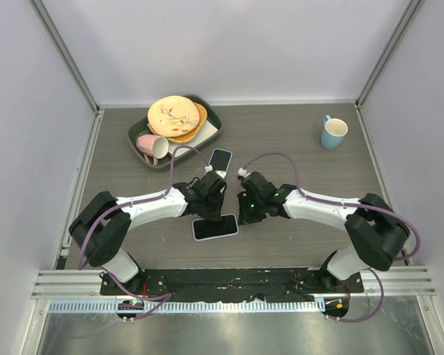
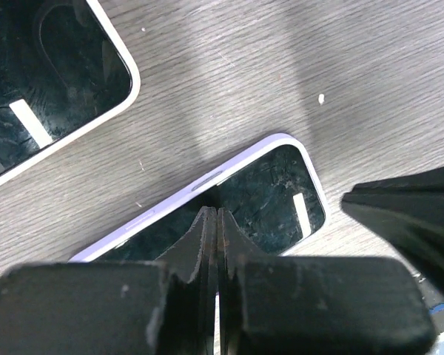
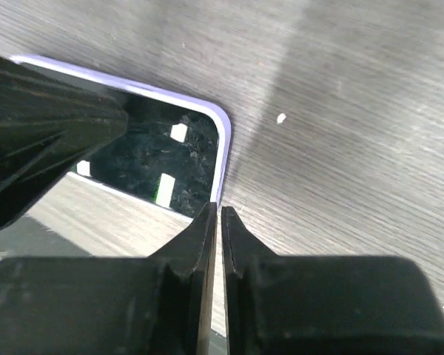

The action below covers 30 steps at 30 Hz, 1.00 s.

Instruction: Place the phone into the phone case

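The phone point(image 1: 214, 228), with a glossy black face, lies flat on the wooden table between the two arms. The lavender rim of the phone case point(image 2: 170, 203) frames it along its edges. My left gripper point(image 1: 209, 209) is shut with nothing between its fingers. Its tips point(image 2: 217, 211) rest over the phone's screen point(image 2: 274, 192), just inside the long edge. My right gripper point(image 1: 242, 217) is also shut and empty. Its tips point(image 3: 219, 208) sit at the lavender rim point(image 3: 223, 140) on the phone's point(image 3: 155, 159) right end.
A second dark slab with a white rim point(image 1: 220, 158) lies just beyond the left gripper. A green tray point(image 1: 214, 122) at the back left holds plates point(image 1: 174, 116) and a pink mug point(image 1: 152, 145). A blue mug point(image 1: 333, 132) stands at the back right.
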Each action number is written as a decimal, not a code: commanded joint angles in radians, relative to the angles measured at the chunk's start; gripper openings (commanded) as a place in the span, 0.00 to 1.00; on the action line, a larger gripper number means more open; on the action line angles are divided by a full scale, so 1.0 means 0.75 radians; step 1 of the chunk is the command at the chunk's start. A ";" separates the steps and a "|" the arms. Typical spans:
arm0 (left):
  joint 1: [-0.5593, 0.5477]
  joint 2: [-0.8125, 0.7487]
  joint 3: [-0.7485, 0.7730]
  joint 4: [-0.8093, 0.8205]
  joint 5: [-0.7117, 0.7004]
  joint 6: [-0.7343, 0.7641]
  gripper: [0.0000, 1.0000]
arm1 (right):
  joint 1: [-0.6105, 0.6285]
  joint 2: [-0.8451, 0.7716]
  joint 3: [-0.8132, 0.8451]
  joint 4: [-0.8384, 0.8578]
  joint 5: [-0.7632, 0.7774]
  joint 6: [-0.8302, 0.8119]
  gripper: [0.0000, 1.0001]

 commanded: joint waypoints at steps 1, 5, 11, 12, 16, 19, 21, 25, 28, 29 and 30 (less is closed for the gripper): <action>-0.007 -0.169 -0.014 0.047 0.000 0.025 0.04 | -0.177 -0.255 -0.096 0.294 -0.366 0.099 0.14; 0.001 -0.374 -0.098 0.200 0.002 0.022 0.17 | -0.418 -0.390 -0.216 0.460 -0.599 0.187 0.43; 0.068 -0.664 -0.174 0.323 0.079 0.029 0.69 | -0.672 -0.466 -0.378 0.740 -0.898 0.399 0.75; 0.089 -0.691 -0.186 0.346 0.116 0.012 0.76 | -0.731 -0.468 -0.390 0.799 -0.932 0.424 0.77; 0.246 -0.814 -0.272 0.513 0.333 -0.082 0.96 | -0.848 -0.497 -0.364 0.808 -1.037 0.445 0.83; 0.342 -0.880 -0.311 0.585 0.435 -0.151 1.00 | -0.883 -0.521 -0.301 0.710 -1.047 0.372 0.84; 0.369 -0.912 -0.317 0.587 0.454 -0.160 1.00 | -0.888 -0.537 -0.276 0.633 -1.023 0.320 0.84; 0.434 -0.910 -0.313 0.540 0.484 -0.180 1.00 | -0.890 -0.554 -0.250 0.555 -0.978 0.255 0.84; 0.520 -0.831 -0.295 0.504 0.593 -0.213 1.00 | -0.890 -0.552 -0.211 0.410 -0.904 0.155 0.84; 0.541 -0.802 -0.286 0.491 0.603 -0.219 1.00 | -0.890 -0.548 -0.194 0.314 -0.882 0.128 0.84; 0.579 -0.780 -0.276 0.414 0.617 -0.219 1.00 | -0.890 -0.544 -0.180 0.277 -0.837 0.108 0.84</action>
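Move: The purple-cased phone lies right under the left hand's shut fingers, its middle roughly 2 cm back, 2 cm to the left and about 1 cm below. From that hand the pink-cased phone is some 7 cm ahead and 7 cm left, and the blue-cased one about 15 cm straight ahead, both a centimetre or two lower. For the right hand, at the purple case's right end, that phone's middle is about 7 cm left, 1 cm back and 2 cm below. Straight up and fast, the left hand leaves the purple-cased phone, climbing some 19 cm and only later easing forward and left, while its fingers go from shut to wide open. The right hand also rises, about 15 cm, drawing forward and right away from the case's end and opening most of the way. Both wrists tilt some 45 degrees, so the fingers swing from pointing down to pointing inward. ##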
